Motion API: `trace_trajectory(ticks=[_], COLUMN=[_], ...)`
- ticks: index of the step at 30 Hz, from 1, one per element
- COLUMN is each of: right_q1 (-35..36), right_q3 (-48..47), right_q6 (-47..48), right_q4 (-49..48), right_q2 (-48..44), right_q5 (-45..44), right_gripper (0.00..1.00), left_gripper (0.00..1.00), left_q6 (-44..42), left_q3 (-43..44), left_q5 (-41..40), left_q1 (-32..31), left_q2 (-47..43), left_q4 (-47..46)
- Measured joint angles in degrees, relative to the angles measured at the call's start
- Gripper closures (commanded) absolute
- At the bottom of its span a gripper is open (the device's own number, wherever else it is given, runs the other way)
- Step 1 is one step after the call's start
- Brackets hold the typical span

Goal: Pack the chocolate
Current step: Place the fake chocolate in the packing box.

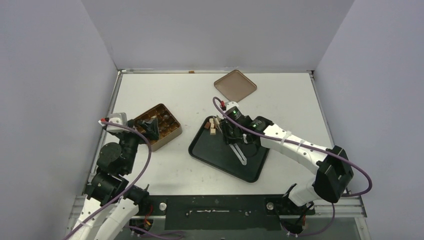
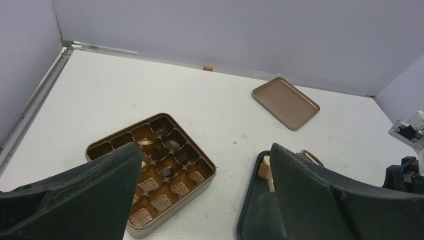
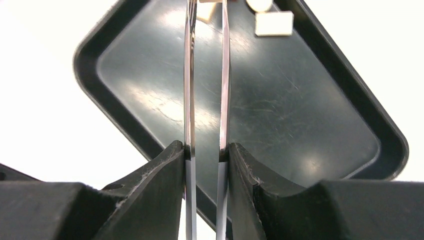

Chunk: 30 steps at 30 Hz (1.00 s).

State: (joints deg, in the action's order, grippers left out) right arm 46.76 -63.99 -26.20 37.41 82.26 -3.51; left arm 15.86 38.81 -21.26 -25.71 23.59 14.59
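Several chocolate pieces [image 1: 214,125], cream and brown, lie in the far left corner of the black tray [image 1: 215,152]. My right gripper [image 1: 231,131] is shut on metal tongs [image 3: 189,75], whose two arms reach toward that corner. Cream pieces [image 3: 273,23] lie just right of the tong tips; the tips themselves run off the top edge of the right wrist view. The gold-brown tin [image 1: 172,136] sits at left, with a few dark chocolates [image 2: 172,145] in its cells. My left gripper [image 2: 205,150] hovers wide open over the tin with nothing in it.
The flat brown lid [image 1: 235,85] lies at the back of the white table, beyond the tray. Grey walls close in the left, back and right sides. The right arm stretches across the tray's right half.
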Motion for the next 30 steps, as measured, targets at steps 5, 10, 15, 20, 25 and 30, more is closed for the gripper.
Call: trace_trajectory(ticks=[5,10,15,20,25,30], right_q1=[2.84,6.43,8.96,10.84,12.46,13.31], right_q3=[-6.67,-14.71,-22.27,-28.46,-33.88,-37.16], right_q6=[0.37,1.38,1.66,1.66,1.68,1.68], right_q4=[-2.49,-6.67,-9.77,-10.91,-11.08,-11.19], right_q2=[4.35,12.57,22.01,29.62,34.99,38.16], right_q5=[1.25,2.97,6.16,8.81,10.45,11.58], right_gripper=[0.78,0.77,0.76,0.75,0.75,0.72], left_gripper=[0.03,0.02,0.02,0.03,0.03,0.03], left_q6=[0.00,0.02,0.15,0.22,0.26,0.28], left_q3=[-0.31,-1.07,-1.20,-1.22,-1.33,-1.49], left_q5=[-2.58,-5.11,-6.99,-7.82,-8.15,-8.26], left_q1=[0.09,0.33,0.46,0.59,0.70,0.74], left_q2=[-3.61,-7.41,-9.44,-9.75,-9.77,-9.84], left_q4=[-0.24,-0.44,-0.66,-0.66,-0.66,-0.66])
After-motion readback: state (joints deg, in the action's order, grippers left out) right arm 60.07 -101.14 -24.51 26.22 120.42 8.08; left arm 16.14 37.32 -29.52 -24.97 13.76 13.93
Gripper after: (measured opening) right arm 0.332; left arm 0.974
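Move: The packing box's middle is some 31 cm to the left of my right hand, about 7 cm ahead and roughly 12 cm lower. The loose chocolates still lie some 9 cm ahead of that hand and 8 cm to its left, in the dark tray whose middle is about 2 cm back, level sideways and 13 cm below. From my left hand, the box is about 6 cm ahead, about 1 cm left and some 27 cm below. I sweep my right hand about 24 cm left from the dark tray to the packing box, still gripping the tongs with the chocolate at their tips. The path arches up some 3 cm, then sinks about 4 cm as I swing the tongs counter-clockwise roughly 20 degrees and roll my left side up, slowing at the end. Meanwhile I draw my open left hand left, back and up, about 5 cm clear of the box. ##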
